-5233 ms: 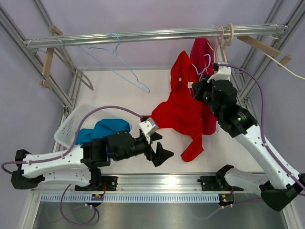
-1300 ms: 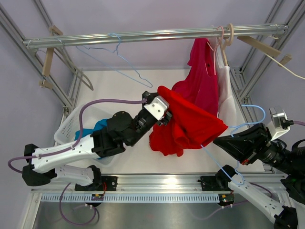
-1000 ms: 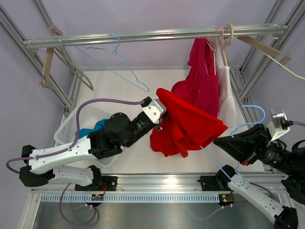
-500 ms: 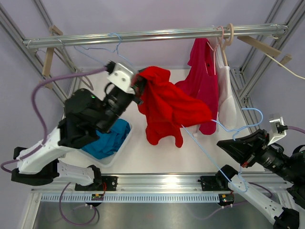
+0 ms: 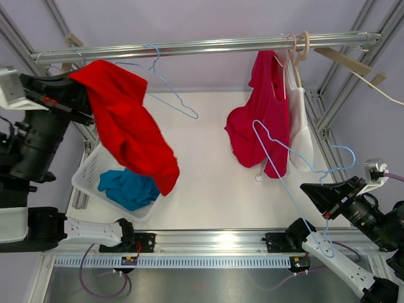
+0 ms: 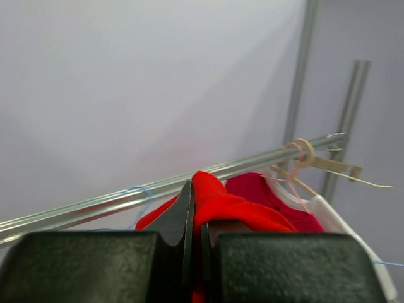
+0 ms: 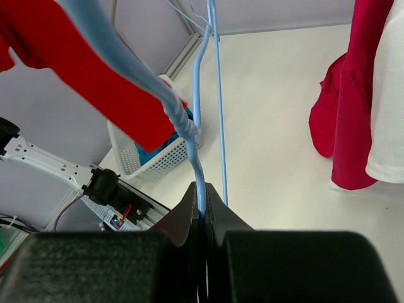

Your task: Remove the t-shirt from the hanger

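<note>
The red t-shirt point(image 5: 129, 132) hangs free from my left gripper point(image 5: 79, 95), high at the left above the white basket point(image 5: 95, 165). In the left wrist view the jaws are shut on a fold of the red t-shirt point(image 6: 218, 203). The light blue wire hanger point(image 5: 284, 161) is bare and off the rail, held at the right by my right gripper point(image 5: 319, 197). In the right wrist view the jaws are shut on the hanger's wire point(image 7: 197, 167), and the red t-shirt point(image 7: 82, 76) shows at the upper left.
A blue garment point(image 5: 129, 188) lies in the basket. A crimson shirt point(image 5: 265, 110) and a white garment point(image 5: 302, 126) hang on the rail point(image 5: 189, 47) at the right. An empty blue hanger point(image 5: 158, 79) and wooden hangers point(image 5: 63, 82) hang at the left.
My left gripper swung up and left with the red t-shirt, pulling it clear of the blue hanger and over the basket. The right gripper kept hold of the hanger, which is now bare.
</note>
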`<state>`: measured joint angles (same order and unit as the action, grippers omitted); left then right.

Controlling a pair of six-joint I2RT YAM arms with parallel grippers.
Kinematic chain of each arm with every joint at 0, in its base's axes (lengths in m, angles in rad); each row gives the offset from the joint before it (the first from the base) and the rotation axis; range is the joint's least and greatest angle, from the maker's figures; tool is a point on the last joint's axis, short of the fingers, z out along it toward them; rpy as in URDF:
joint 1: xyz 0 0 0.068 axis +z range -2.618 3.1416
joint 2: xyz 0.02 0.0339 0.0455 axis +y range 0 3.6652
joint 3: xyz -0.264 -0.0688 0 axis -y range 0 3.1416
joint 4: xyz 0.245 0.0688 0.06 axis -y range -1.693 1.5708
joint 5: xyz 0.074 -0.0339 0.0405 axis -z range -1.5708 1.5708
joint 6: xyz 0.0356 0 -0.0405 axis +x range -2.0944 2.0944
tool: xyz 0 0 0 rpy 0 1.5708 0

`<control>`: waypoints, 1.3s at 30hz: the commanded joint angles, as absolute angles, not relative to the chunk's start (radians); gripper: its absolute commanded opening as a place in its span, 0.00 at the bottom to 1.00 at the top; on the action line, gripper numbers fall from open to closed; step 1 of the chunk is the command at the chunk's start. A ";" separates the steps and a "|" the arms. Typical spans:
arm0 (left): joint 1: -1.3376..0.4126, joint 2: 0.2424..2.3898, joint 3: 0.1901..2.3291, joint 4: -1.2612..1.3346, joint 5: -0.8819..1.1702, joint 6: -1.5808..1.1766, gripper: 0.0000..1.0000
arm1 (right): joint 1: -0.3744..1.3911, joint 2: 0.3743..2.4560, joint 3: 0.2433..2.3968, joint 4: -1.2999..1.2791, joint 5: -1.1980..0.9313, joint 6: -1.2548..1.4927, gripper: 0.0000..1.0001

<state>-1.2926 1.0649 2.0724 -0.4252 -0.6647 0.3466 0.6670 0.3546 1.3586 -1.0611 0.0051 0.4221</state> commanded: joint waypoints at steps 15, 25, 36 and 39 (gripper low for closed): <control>-1.041 0.758 1.295 0.249 -0.965 0.905 0.00 | 0.666 0.448 1.304 -0.939 -0.060 0.374 0.00; -0.827 0.525 1.006 0.000 -1.014 0.491 0.00 | 0.666 0.541 1.313 -0.865 -0.057 0.350 0.00; -0.827 0.284 0.899 -0.614 -1.249 -0.093 0.00 | 0.667 0.920 1.443 -0.638 0.094 0.295 0.00; -0.825 0.302 0.879 -0.779 -1.276 -0.288 0.09 | 0.678 1.038 1.537 -0.624 0.115 0.275 0.00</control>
<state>-0.8261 0.2802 0.9039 -0.5648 -1.1984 -0.0231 0.6678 0.9596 1.4528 -0.7227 0.0666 0.3187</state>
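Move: Below the left hand, which still grips the red t-shirt, the basket's middle lies about 62 cm down, 8 ahead and 15 left, with the blue t-shirt in it some 5 ahead and 14 left; the empty hanger on the rail is roughly 30 ahead, 1 left and 30 below. From the right hand, which holds the freed hanger, the rail's middle is about 41 ahead, 22 left and 2 higher, that empty hanger 38 ahead and 37 left, the crimson top 36 ahead and 3 left, 20 below. Lowering the red t-shirt towards the basket, the left hand sinks about 32 cm and swings 18 cm left, bowing forward and back again on the way; it turns some 50 degrees counter-clockwise, tips its fingers downward and keeps its grip. The right hand, holding the empty hanger, goes forward and left towards the rail, slowly at first and then fast, nearly level. ##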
